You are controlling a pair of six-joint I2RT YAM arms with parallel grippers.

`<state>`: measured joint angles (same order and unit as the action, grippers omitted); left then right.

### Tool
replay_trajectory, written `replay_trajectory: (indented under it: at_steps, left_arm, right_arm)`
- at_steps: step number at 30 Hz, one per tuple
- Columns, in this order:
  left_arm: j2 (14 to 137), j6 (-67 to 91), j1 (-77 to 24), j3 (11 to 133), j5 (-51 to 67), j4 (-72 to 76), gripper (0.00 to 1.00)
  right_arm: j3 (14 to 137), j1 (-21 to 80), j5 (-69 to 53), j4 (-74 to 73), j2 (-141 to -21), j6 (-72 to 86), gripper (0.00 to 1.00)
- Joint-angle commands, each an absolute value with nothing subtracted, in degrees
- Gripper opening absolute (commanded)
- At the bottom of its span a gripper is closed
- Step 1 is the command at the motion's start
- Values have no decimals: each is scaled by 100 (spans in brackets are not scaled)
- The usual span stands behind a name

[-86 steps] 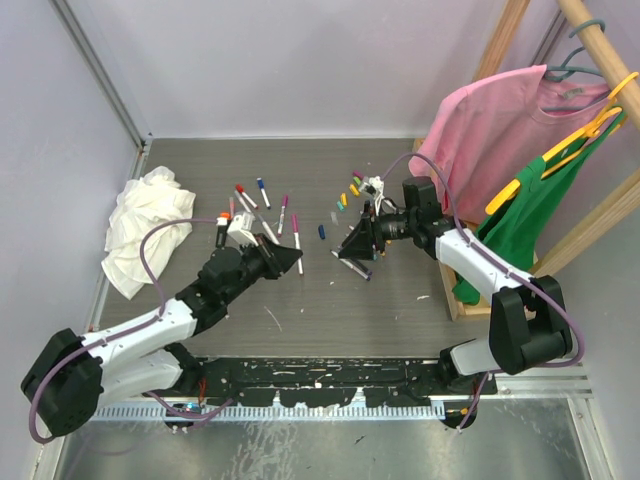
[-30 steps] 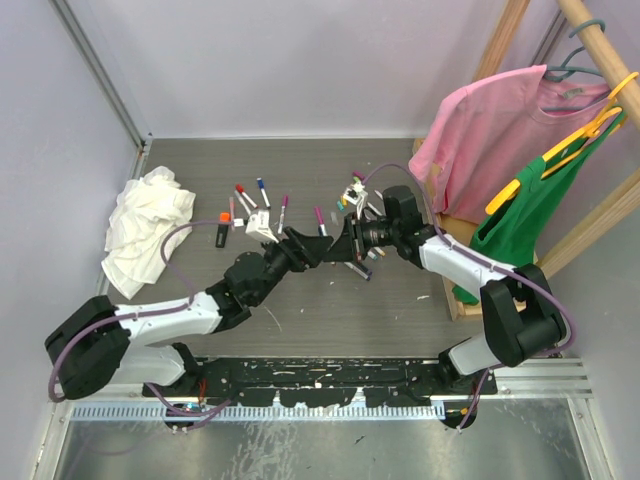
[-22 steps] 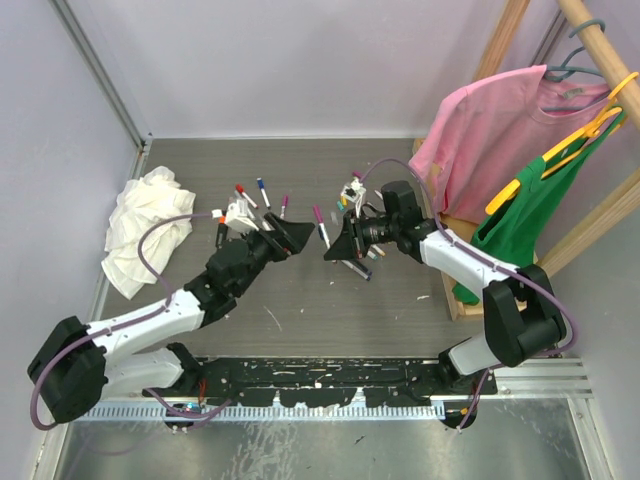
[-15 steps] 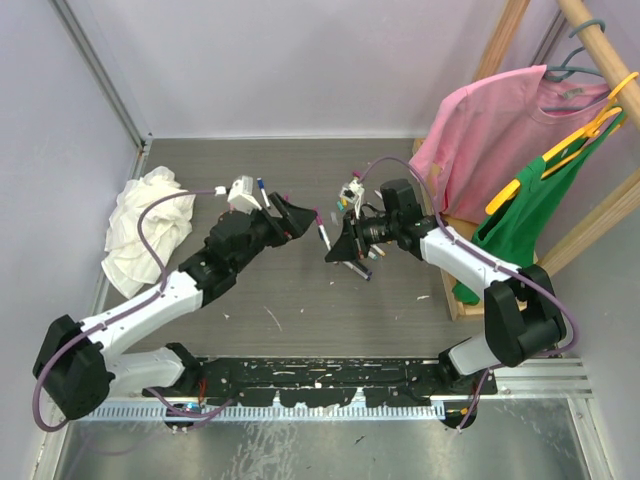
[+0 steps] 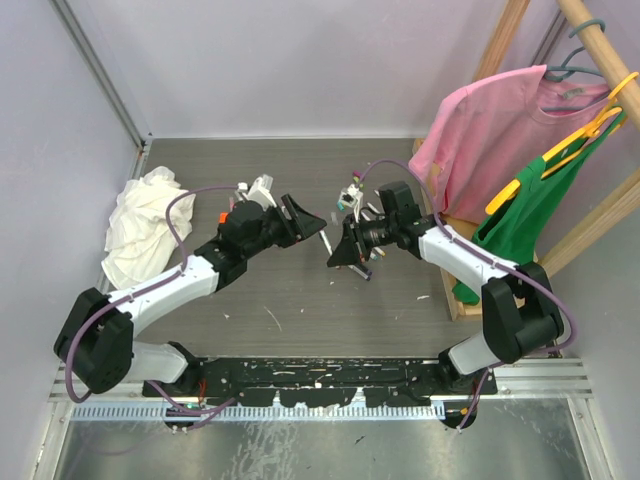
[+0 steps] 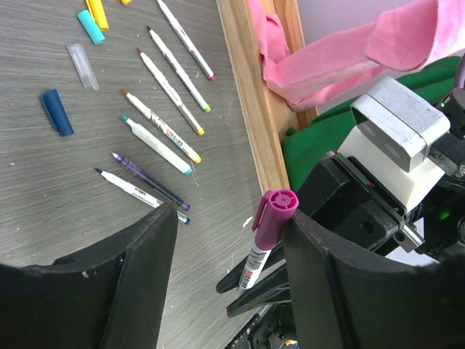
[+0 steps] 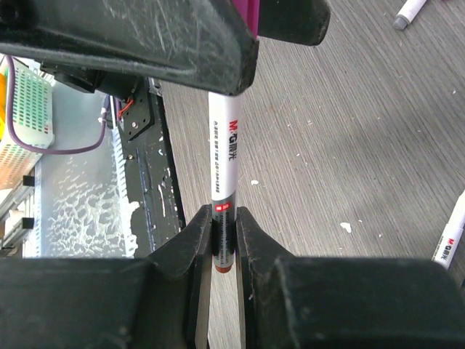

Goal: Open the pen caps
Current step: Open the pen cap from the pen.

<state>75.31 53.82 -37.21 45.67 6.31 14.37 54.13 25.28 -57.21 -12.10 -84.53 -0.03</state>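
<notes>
A white-barrelled pen point(image 7: 224, 163) with a magenta pen cap point(image 6: 275, 214) is held above the table. My right gripper point(image 7: 224, 233) is shut on the barrel's tail end; in the top view the right gripper point(image 5: 340, 250) points left. My left gripper point(image 6: 227, 218) is open, its jaws straddling the cap. The cap rests against the right-hand finger point(image 6: 341, 276), with a wide gap to the other finger point(image 6: 138, 276). From above, the left gripper point(image 5: 308, 222) meets the pen point(image 5: 326, 238) mid-table. Loose blue point(image 6: 56, 113), teal point(image 6: 91, 27) and clear point(image 6: 82, 65) caps lie on the table.
Several uncapped pens point(image 6: 163, 98) lie beside a wooden rack beam point(image 6: 251, 94). Pink point(image 5: 500, 120) and green point(image 5: 530, 210) shirts hang on the rack at the right. A white rag point(image 5: 145, 225) lies at the left. An orange-capped pen point(image 5: 222, 217) lies by the left arm.
My left gripper swung back and then right, opened wider and narrowed again, and now straddles the magenta cap. The right gripper has closed on the pen, nearly still.
</notes>
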Motion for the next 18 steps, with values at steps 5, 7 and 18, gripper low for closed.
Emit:
replay_trajectory:
  at_steps: [5, 7, 18]
  left_arm:
    - [7635, 5532, -3712, 4823, 694, 1694, 47]
    - [7673, 5530, -3708, 4845, 681, 1642, 42]
    - [7820, 5539, -3717, 4767, 759, 1715, 13]
  right_arm:
    - [5701, 2550, -5685, -1182, -8455, -175, 1]
    - [5706, 2562, -5665, -1196, -8463, -204, 1]
    - [5764, 2647, -5565, -1359, -8569, -365, 1]
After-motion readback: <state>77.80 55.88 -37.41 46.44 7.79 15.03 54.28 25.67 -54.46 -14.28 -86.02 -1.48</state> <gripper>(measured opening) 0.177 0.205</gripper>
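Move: Between the left hand's open fingers stands the magenta pen cap, about 1 cm back and 1 cm right of their middle, nearly level. The right hand holds the pen's lower barrel, so that cap lies some 7 cm ahead, 3 cm left and 5 cm above it. On the table, roughly 20 cm below the left hand, a blue-ended pen lies about 10 cm back and 9 cm right, a clear cap about 5 cm ahead and 4 cm right. Closing steadily from well over half open to nearly shut, the left fingers pinch the magenta cap from both sides while that hand eases about 1 cm to the right, towards the cap, and barely sinks, its wrist almost unturned. The right hand keeps its grip on the barrel and lowers about 1.5 cm. ##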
